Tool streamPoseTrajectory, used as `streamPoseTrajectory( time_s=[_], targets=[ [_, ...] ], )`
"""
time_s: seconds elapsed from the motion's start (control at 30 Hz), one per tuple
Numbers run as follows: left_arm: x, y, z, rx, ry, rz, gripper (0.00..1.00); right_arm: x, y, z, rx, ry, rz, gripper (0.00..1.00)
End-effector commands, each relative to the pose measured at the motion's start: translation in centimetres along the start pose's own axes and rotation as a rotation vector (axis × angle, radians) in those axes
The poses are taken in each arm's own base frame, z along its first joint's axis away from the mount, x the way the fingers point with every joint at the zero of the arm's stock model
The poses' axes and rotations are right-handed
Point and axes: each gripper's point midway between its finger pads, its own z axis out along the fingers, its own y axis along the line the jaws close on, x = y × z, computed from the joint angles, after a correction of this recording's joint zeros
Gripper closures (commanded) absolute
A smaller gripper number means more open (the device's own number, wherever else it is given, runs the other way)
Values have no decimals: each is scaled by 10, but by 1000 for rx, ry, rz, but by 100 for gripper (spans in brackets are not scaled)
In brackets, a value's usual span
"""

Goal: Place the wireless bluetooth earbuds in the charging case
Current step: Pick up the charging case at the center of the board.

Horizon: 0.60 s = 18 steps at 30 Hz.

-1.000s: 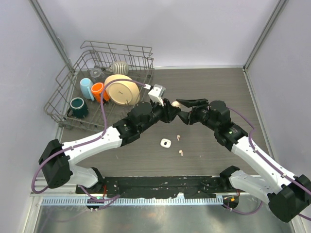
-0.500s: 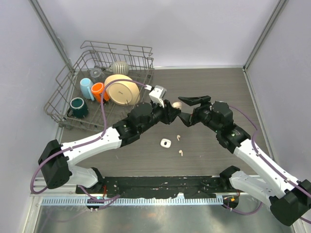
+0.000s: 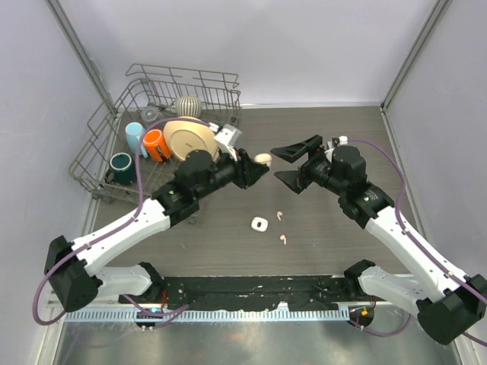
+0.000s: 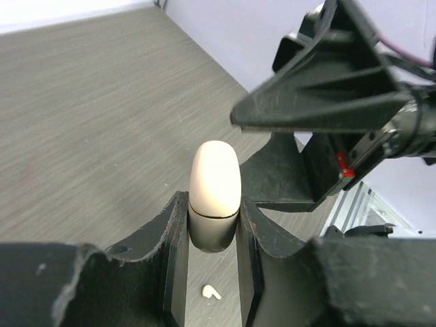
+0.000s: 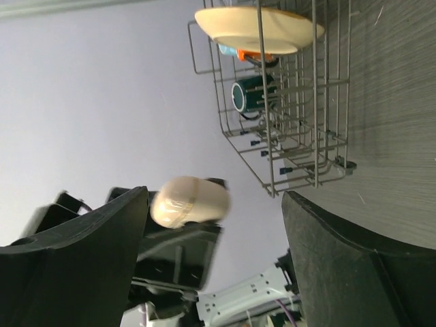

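The charging case (image 4: 214, 194), a cream oval with its lid down, lies sideways in my left gripper (image 4: 212, 201), which is shut on its lower half. From above the charging case (image 3: 262, 159) hangs over the middle of the table at the left gripper's (image 3: 256, 167) tip. My right gripper (image 3: 292, 163) is open wide just right of it, not touching. In the right wrist view the case (image 5: 189, 201) floats near the left finger of the right gripper (image 5: 214, 197). Two white earbuds (image 3: 280, 215) (image 3: 283, 239) lie on the table below; one earbud (image 4: 212, 292) shows between my left fingers.
A wire dish rack (image 3: 103, 148) with cups and a cream plate (image 3: 190, 139) stands at the back left, also seen as the rack (image 5: 286, 102) behind my right fingers. A small white piece (image 3: 259, 224) lies beside the earbuds. Grey walls close in on both sides.
My right gripper has opened wide. The left arm has carried the case slightly left and back.
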Motion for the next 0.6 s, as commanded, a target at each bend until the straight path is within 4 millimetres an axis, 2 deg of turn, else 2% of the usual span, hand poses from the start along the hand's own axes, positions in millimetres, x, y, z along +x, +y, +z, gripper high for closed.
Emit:
streamPoseTrajectory(
  time_s=[0.0,0.03,0.1,0.13,0.2,0.37,0.57],
  targets=[
    [-41,-12,-34,165,-59,25,100,33,18,-3,-87,243,-160,15],
    [-41,-16,-44,204,-66,37,100,36,28,-4,-140,262,-162,15],
    [-47,-9,-51,202,-97,56,100,41,33,-7,-185,289,-155,15],
    [-45,-9,-55,212,-96,63,100,45,42,-11,-227,307,-151,15],
    [-44,-8,-59,223,-95,79,100,46,46,-13,-243,318,-150,15],
    [-41,-16,-60,282,-88,85,100,55,60,-18,-301,378,-115,14],
    [-39,-14,-54,287,-97,66,100,62,64,-14,-311,442,-73,14]
  ],
)
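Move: The left gripper already holds the closed cream charging case at its fingertips, about 1 cm ahead and 1 cm right of its hand point. From the open right gripper that case is some 5 cm to the left, 2 cm ahead and level in height. Roughly 28 cm below the right gripper on the board, the white case lies 4 cm back and 5 cm left, the nearer-to-the-hands earbud straight below and 2 cm right, the other earbud 9 cm back and 3 cm right. Keep the charging case pinched and carry it left and up with the left gripper, about 5 cm left, then ease it back and slightly down again, yawing some 10 degrees clockwise. Follow it with the right gripper wide open, some 5 cm up and 4 cm left while drawing back, swinging its fingers about 20 degrees counter-clockwise and tipping them up. ##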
